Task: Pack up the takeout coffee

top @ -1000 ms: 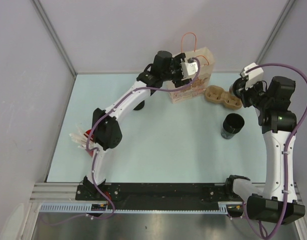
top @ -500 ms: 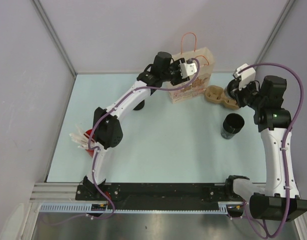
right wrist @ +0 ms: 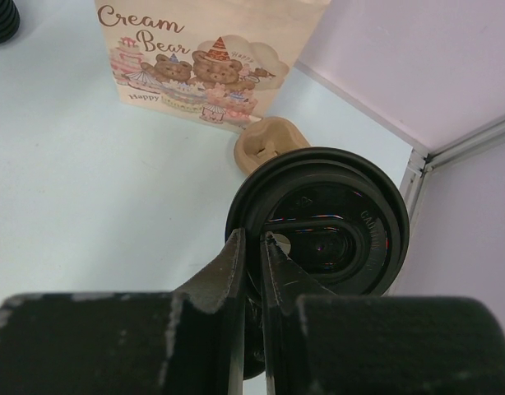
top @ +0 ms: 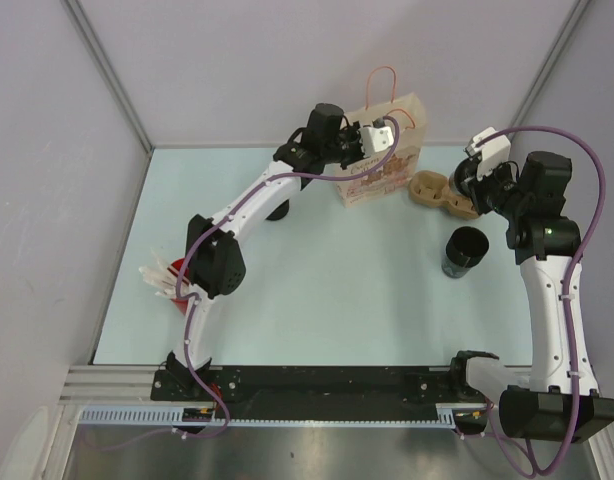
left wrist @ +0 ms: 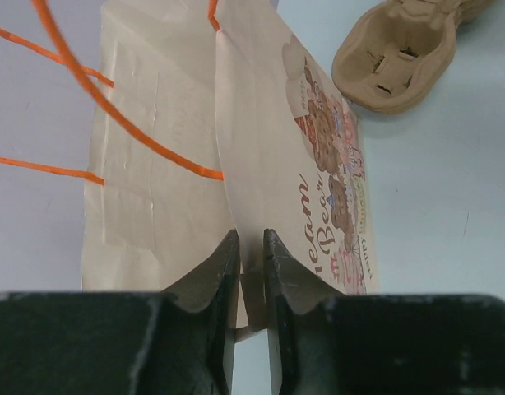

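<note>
A tan paper bag (top: 385,172) with orange handles and a bear print stands at the back of the table. My left gripper (top: 380,140) is at its top edge. In the left wrist view the left gripper (left wrist: 251,247) is shut on the bag's front wall (left wrist: 285,164). My right gripper (right wrist: 252,243) is shut on the rim of a black lid (right wrist: 343,222). From above, the right gripper (top: 468,184) holds it over the right end of the brown cardboard cup carrier (top: 435,191). A black cup (top: 464,250), with no lid, stands on the table.
A black ribbed object (top: 278,211) sits under the left arm. A bundle of white sticks beside something red (top: 163,280) lies at the left edge. Grey walls enclose the back and sides. The carrier (left wrist: 400,53) lies just right of the bag.
The left gripper's jaws have shut on the bag's front wall. The right arm has moved the lid slightly leftward over the carrier's right end.
</note>
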Robot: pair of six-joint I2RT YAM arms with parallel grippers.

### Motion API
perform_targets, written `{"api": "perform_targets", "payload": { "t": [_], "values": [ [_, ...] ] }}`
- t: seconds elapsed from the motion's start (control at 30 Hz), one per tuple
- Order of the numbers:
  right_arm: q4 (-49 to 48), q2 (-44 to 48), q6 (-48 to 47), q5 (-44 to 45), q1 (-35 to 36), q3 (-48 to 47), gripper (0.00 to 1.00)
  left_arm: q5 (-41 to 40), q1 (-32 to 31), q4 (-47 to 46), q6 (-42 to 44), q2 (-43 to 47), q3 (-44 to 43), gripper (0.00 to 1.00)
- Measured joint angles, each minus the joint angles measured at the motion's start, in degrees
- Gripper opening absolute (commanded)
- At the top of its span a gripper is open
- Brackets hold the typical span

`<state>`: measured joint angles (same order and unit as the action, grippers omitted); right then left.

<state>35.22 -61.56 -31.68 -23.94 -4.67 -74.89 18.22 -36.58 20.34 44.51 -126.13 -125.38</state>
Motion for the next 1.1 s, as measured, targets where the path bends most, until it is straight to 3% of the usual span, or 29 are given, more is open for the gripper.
{"api": "perform_targets", "payload": {
  "t": [0.5,1.1],
  "values": [
    [-1.3,0.0,1.4,1.6,0.0,0.0,0.00,-3.1,-0.9,8.1,-3.9,3.2,0.0,0.00],
    [-1.9,0.0,3.2,1.6,0.0,0.0,0.00,-10.1,-4.2,17.9,-13.9,16.5,6.0,0.00]
  ]
}}
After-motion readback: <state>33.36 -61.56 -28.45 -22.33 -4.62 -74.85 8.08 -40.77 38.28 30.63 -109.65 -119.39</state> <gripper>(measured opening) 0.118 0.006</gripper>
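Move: The left fingers straddle the paper bag's near-left rim, with the bag's middle about 4 cm ahead, 5 cm right and some 11 cm below. From this hand the cup tray lies about 2 cm ahead, 22 cm right and 24 cm down; the black lid stack is level ahead, some 18 cm left and 22 cm down. From the right hand, still gripping the lidded cup, the bag is roughly 18 cm ahead, 17 cm left and 20 cm below. The left fingers finish closing and pinch the thin paper at the bag's near-left rim, staying almost in place until their gap is nearly gone. Then, still pinching, the left hand draws the bag back about 9 cm towards the robot and away from the tray, also going some 5 cm left and 5 cm up, while the wrist tips down a little over 10 degrees and swings about as far counter-clockwise. ##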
